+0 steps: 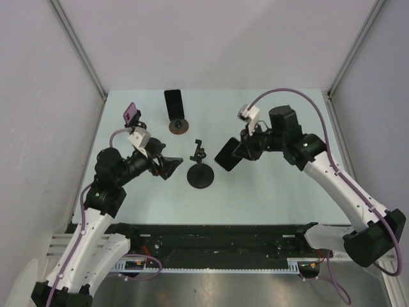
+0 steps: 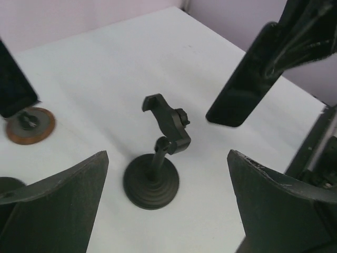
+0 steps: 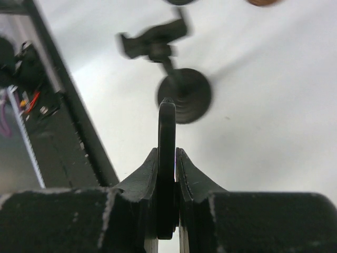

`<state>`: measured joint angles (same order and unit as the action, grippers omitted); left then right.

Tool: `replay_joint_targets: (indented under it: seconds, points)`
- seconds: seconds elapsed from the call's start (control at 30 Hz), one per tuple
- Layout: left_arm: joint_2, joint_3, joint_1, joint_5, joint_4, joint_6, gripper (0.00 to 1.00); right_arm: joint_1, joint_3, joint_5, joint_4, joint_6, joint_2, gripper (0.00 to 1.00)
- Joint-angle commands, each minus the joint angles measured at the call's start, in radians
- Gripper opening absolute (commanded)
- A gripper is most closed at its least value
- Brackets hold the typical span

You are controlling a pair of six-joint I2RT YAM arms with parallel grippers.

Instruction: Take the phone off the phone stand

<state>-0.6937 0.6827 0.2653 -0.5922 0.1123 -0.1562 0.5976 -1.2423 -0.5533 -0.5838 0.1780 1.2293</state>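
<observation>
A black phone stand [image 1: 200, 173] with a round base and an empty clamp stands mid-table; it also shows in the left wrist view [image 2: 154, 179] and the right wrist view [image 3: 181, 95]. My right gripper [image 1: 241, 152] is shut on a black phone [image 1: 227, 154] and holds it in the air just right of the stand. In the right wrist view the phone [image 3: 167, 153] is edge-on between my fingers [image 3: 187, 174]. The phone also shows in the left wrist view [image 2: 247, 84]. My left gripper [image 1: 169, 166] is open and empty, left of the stand.
A second black phone [image 1: 173, 103] stands upright on a round brown-based stand [image 1: 179, 125] at the back of the table. A black rail [image 1: 211, 240] runs along the near edge. Light walls enclose the table.
</observation>
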Motion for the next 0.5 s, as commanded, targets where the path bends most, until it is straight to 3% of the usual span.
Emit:
replay_joint_targets:
  seconds: [0.0,0.23,0.47]
  points:
    - [0.101,-0.017,0.025,0.173,0.027,0.109,1.0,-0.168,-0.057,-0.02,0.001,-0.104,-0.033,0.0]
    - [0.203,-0.106,0.04,0.37,0.026,0.153,1.0,-0.502,-0.034,0.066,0.059,-0.329,0.087,0.0]
    - [0.232,-0.181,0.048,0.437,0.013,0.193,1.0,-0.59,0.003,0.021,0.304,-0.517,0.307,0.0]
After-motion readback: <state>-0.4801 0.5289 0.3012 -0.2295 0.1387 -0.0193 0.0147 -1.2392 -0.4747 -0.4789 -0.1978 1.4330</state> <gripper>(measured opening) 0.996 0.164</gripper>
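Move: My right hand holds the phone, its middle about 5 cm left of my fingers and slightly below. The bare patch of table I swing towards is some 14 cm ahead, 19 cm right and 20 cm below; the emptied stand is about 18 cm left, 6 cm ahead and 12 cm down. From my open left hand, that patch is roughly 50 cm right and 18 cm ahead, and the stand 13 cm right, 9 cm ahead. I keep the phone pinched and sweep my right hand briskly about 17 cm right and 15 cm forward, away from the empty stand and over the bare table, sinking some 5 cm mostly late on, with the wrist swinging clockwise. My left hand, empty and wide open, backs off leftwards from the stand, rising a little before it dips, and turns counter-clockwise. ##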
